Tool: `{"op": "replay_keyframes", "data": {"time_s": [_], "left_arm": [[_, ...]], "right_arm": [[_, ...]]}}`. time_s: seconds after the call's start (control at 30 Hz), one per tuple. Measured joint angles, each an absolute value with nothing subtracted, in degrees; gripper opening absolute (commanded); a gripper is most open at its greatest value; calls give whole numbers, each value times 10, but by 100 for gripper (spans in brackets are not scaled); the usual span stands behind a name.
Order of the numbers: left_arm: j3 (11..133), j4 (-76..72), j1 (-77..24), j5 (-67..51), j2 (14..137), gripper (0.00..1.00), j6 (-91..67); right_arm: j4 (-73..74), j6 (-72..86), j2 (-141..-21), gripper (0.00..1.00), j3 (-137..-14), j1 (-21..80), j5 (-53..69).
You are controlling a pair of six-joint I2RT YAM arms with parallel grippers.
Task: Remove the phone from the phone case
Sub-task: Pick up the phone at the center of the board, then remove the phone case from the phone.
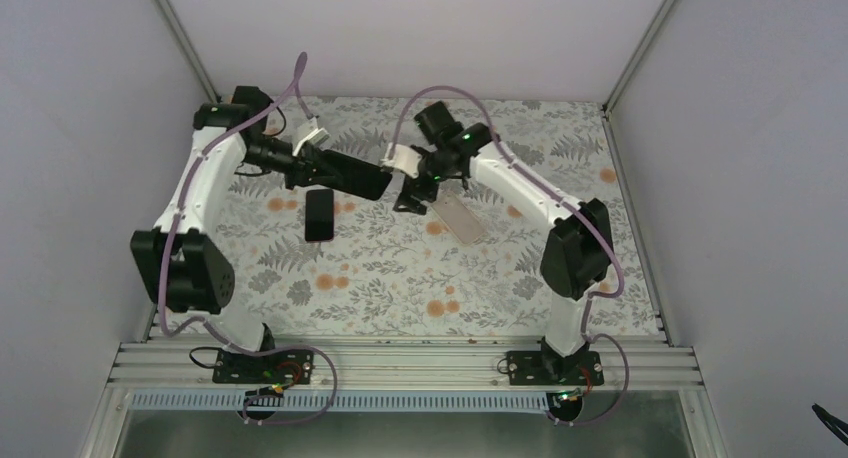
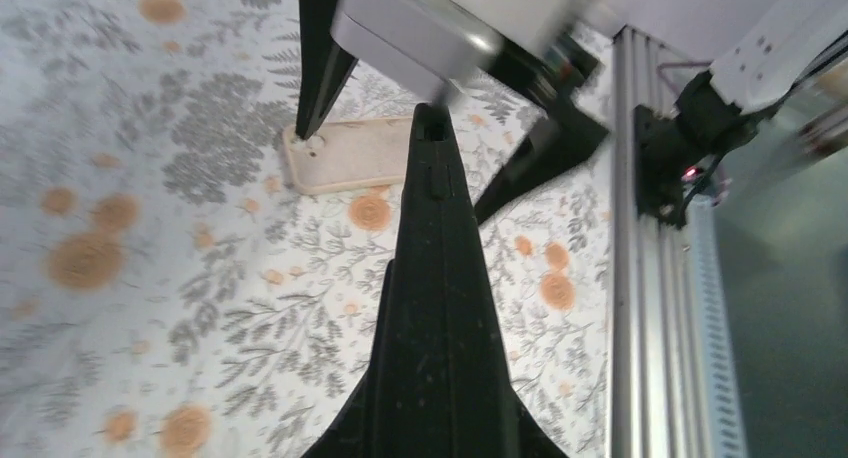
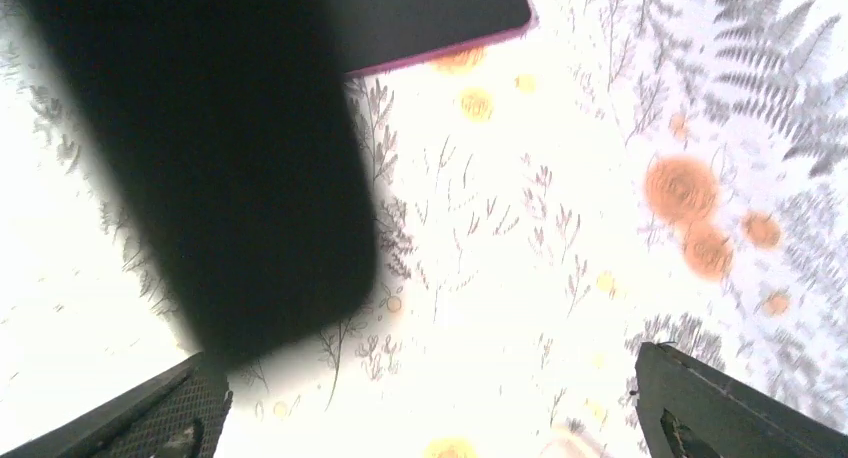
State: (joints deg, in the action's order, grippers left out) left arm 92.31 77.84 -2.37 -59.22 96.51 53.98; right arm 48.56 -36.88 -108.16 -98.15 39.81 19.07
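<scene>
My left gripper (image 1: 322,164) is shut on a black phone (image 1: 358,175) and holds it above the table, its free end pointing right. The left wrist view shows the phone (image 2: 435,268) edge-on between my left gripper's (image 2: 437,403) fingers, side buttons up. A clear, empty phone case (image 1: 458,218) lies flat on the flowered table; the same case (image 2: 345,158) shows beyond the phone's tip. My right gripper (image 1: 411,192) hangs open at the phone's free end, above the case. In the right wrist view the phone (image 3: 220,158) is a dark blur off to the left of the open right gripper (image 3: 430,418), not between its fingers.
A second dark phone-like slab (image 1: 319,214) lies flat on the table below the held phone; its magenta edge shows in the right wrist view (image 3: 430,23). The aluminium rail (image 1: 400,363) runs along the near edge. White walls enclose the table.
</scene>
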Motion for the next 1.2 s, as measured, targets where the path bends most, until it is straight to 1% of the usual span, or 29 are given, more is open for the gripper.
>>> {"op": "replay_keyframes", "data": {"time_s": [0.17,0.4,0.53,0.73,1.0,1.2], "left_arm": [[938,781,-27,-534,891,3,577],[936,776,-57,-454,842,2,594],[910,771,-83,-420,831,2,594],[888,777,-114,-401,832,2,597],[888,780,-121,-398,832,2,600],[888,780,-121,-388,832,2,599]], "right_arm": [[582,-413,-1083,100,-1004,332,289],[636,-439,-1110,100,-1042,340,368],[634,-438,-1133,100,-1074,342,376],[628,-432,-1165,100,-1115,345,361],[636,-433,-1189,99,-1145,350,354],[654,-446,-1189,98,-1142,352,355]]}}
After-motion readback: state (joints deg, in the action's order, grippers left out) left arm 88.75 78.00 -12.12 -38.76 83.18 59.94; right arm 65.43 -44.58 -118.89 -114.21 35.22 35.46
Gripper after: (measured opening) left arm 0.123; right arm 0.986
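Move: The black slab (phone or its case) is already gripped at its left end by the left hand, its middle about 6 cm to the right and 4 cm below. From the open right hand that middle lies some 12 cm left, 3 cm ahead and 4 cm higher. The pink-edged phone lies on the table about 6 cm left, 5 cm ahead and 25 cm below the left hand; the pale case is some 13 cm right, 5 cm ahead and 18 cm below the right hand. Back by about 5 cm goes the left hand with the slab still pinched, rising some 4 cm on the way and sinking again, while its wrist turns roughly 25 degrees, drooping the fingers and swinging them slightly clockwise. The right hand, wide open, backs off right from the slab, then returns left almost to its starting place, tilting and staying close to the slab's free end. ##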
